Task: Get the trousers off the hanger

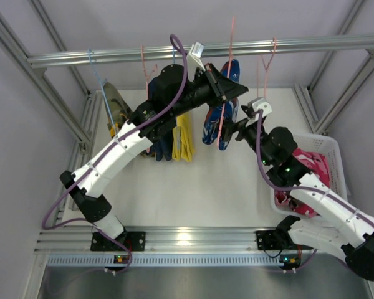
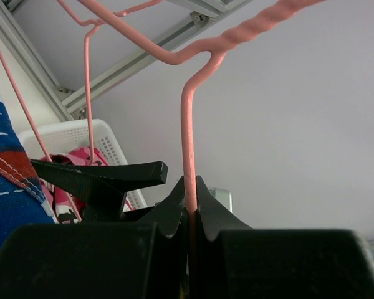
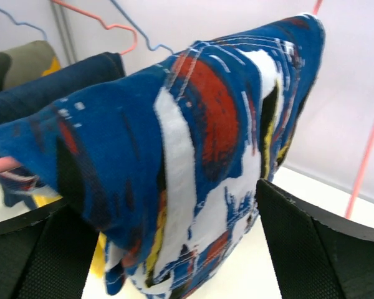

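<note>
The blue trousers (image 1: 217,121) with red and white print hang folded over a pink wire hanger (image 1: 231,43) on the rail. My left gripper (image 1: 227,86) is shut on the hanger's side wire, just above the cloth. My right gripper (image 1: 235,128) stands open beside the trousers. In the right wrist view the blue trousers (image 3: 193,156) fill the gap between its fingers (image 3: 318,243), and the pads stand apart from the cloth. The red-pink trousers (image 1: 311,163) lie in the white basket (image 1: 334,152) at the right.
A metal rail (image 1: 299,45) crosses the back with more wire hangers on it. Dark blue and yellow garments (image 1: 174,140) and a camouflage one (image 1: 115,103) hang left of the blue trousers. Frame posts stand at both sides.
</note>
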Robot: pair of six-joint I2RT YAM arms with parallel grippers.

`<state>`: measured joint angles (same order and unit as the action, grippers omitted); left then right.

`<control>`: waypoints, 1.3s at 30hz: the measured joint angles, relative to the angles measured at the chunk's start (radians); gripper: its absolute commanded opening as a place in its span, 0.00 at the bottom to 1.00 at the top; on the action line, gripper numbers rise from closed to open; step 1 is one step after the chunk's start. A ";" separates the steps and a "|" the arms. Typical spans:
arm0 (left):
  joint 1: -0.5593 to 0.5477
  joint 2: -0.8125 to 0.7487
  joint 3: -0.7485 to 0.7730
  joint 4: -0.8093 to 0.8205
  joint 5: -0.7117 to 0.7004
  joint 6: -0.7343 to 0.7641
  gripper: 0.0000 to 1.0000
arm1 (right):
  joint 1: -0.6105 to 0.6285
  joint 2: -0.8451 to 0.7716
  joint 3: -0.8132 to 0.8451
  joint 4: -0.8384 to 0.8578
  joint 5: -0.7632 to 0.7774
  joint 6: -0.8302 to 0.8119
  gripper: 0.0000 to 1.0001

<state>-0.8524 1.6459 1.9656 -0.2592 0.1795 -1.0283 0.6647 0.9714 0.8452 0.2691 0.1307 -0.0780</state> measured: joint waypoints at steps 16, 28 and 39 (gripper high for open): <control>0.000 0.000 0.000 0.000 0.003 -0.011 0.00 | -0.069 0.014 0.007 0.008 0.148 -0.017 0.25; -0.006 -0.029 -0.092 0.063 -0.009 0.010 0.00 | -0.104 0.010 0.090 -0.071 0.128 -0.008 0.00; -0.012 -0.113 -0.196 0.093 -0.019 0.063 0.00 | -0.113 -0.118 0.183 -0.258 0.013 0.049 0.00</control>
<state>-0.8646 1.5333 1.7699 -0.1658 0.1608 -0.9653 0.5522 0.8536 1.0283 0.0113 0.1436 -0.0288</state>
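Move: The blue patterned trousers hang about 6 cm ahead of the open right hand and 3 cm left, their middle some 3 cm lower. The yellow trousers are roughly 17 cm left and 8 cm ahead; the empty pink hanger is about 11 cm right, 10 cm ahead and 8 cm higher. From the left hand, shut on the blue trousers' hanger, those trousers lie about 17 cm below, 5 cm ahead and 4 cm left. Right hand slides about 5 cm right and forward, pinches the blue trousers, then lifts 6 cm, drawing back. ##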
